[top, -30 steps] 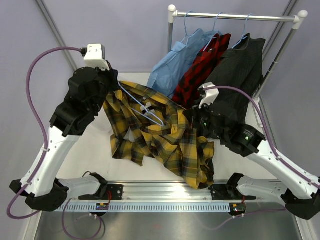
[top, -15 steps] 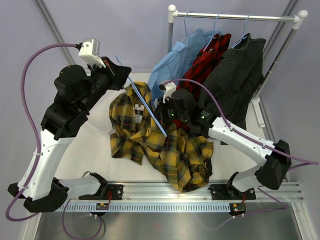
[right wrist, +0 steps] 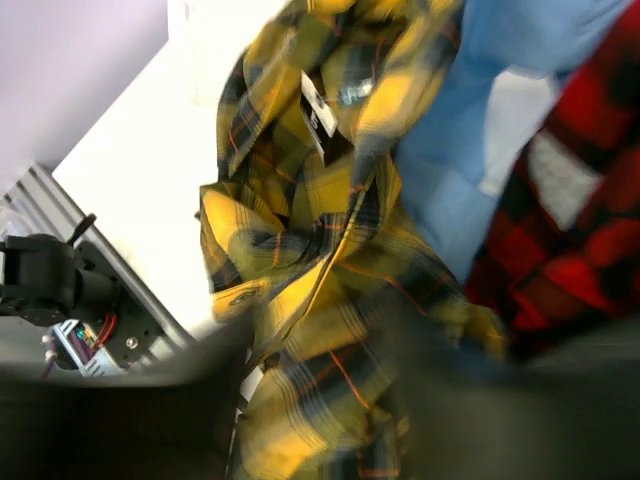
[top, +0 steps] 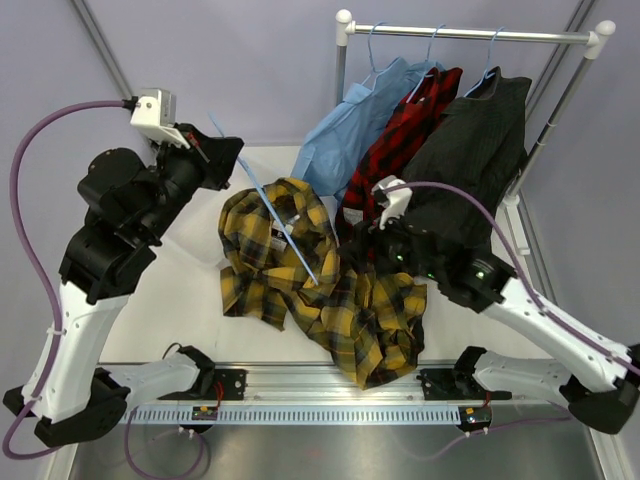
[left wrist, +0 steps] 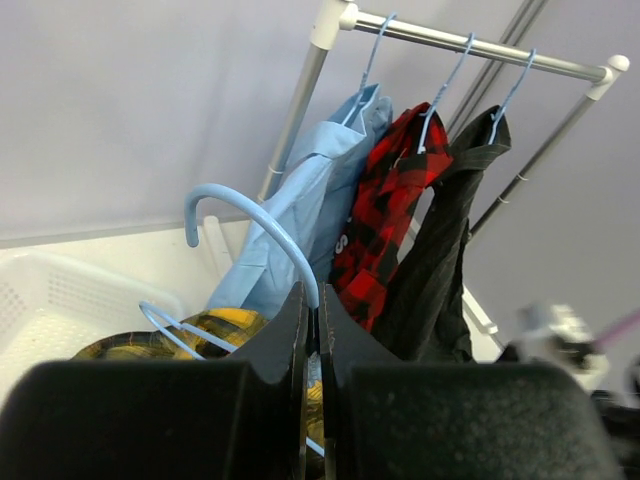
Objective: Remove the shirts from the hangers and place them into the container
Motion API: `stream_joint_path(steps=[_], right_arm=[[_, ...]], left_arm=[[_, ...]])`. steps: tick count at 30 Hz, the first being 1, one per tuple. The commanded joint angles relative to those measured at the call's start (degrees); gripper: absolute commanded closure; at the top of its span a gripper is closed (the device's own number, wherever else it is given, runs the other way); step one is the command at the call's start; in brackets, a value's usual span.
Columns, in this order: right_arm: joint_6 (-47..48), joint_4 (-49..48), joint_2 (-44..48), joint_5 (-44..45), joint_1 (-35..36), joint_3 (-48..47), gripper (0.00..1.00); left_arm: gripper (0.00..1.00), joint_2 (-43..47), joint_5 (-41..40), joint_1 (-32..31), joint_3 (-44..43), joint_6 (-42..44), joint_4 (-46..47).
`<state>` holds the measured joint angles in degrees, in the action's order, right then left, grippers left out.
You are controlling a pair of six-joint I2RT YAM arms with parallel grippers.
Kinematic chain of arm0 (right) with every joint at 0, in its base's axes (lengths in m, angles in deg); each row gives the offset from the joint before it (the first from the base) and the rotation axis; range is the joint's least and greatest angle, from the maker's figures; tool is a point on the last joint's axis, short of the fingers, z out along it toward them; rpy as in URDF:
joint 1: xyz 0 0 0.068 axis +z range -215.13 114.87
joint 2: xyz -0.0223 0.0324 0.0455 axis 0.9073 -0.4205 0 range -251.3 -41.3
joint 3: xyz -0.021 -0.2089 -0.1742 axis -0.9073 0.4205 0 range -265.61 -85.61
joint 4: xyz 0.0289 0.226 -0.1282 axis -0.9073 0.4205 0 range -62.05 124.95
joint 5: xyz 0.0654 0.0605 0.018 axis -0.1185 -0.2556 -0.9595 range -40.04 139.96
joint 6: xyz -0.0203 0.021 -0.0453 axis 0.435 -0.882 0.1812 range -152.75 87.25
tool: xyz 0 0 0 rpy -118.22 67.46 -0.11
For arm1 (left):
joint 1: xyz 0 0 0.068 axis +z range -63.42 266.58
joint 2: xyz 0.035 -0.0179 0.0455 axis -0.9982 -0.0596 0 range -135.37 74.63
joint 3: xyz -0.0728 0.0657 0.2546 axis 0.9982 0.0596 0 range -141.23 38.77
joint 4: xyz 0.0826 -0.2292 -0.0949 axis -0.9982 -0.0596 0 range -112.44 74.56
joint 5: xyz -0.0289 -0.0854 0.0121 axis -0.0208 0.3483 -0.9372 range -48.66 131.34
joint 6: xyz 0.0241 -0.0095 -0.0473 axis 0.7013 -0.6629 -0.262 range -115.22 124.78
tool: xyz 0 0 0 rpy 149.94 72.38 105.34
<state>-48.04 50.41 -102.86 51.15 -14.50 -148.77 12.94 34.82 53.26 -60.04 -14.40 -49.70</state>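
The yellow-and-black plaid shirt (top: 300,270) lies crumpled on the white surface between the arms. My left gripper (top: 222,150) is raised at the back left, shut on the neck of a pale-blue wire hanger (top: 262,196). The hanger slants down to the shirt's collar. In the left wrist view the hanger hook (left wrist: 240,200) curls just above the left gripper (left wrist: 312,295). The white perforated container (left wrist: 60,300) shows at the left there. My right gripper (top: 358,240) hovers at the shirt's right edge. Its wrist view is blurred, and there the right gripper (right wrist: 340,400) has its jaws apart over plaid cloth.
A metal rail (top: 470,33) at the back right carries a light blue shirt (top: 345,130), a red plaid shirt (top: 400,140) and a black shirt (top: 470,150) on hangers. The rail's post (top: 342,70) stands behind the plaid shirt. An aluminium bar (top: 330,385) runs along the near edge.
My left arm has moved up a little with the hanger. The right gripper has pulled back to the right, its jaws have parted, and the shirt has sagged.
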Motion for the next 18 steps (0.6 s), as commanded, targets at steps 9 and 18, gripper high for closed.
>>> stream_joint_path(steps=[9, 18], right_arm=[[8.34, 25.26, 1.19, -0.21, 0.52, -28.05, 0.01], [8.43, 30.19, -7.69, -5.59, 1.22, -39.94, 0.02]], left_arm=[[1.00, -7.38, -11.75, -4.29, -0.16, 9.59, 2.71], [1.00, -13.63, -19.93, -9.21, -3.58, 13.38, 2.80]])
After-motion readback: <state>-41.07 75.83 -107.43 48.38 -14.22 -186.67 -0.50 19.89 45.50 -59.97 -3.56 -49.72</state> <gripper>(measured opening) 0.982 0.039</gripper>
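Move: The yellow plaid shirt lies heaped on the table, its middle about 7 cm ahead of the left hand, 18 cm to its right and 47 cm below. The container is some 27 cm ahead of that hand, 10 cm to its left and equally low. From the right hand the yellow shirt is about 10 cm ahead, 8 cm left and 25 cm below; the hanging red shirt is roughly 25 cm ahead, 10 cm right, slightly higher. The right hand opens wide, rising some 16 cm; the left keeps the hanger, dipping forward towards the yellow shirt. ##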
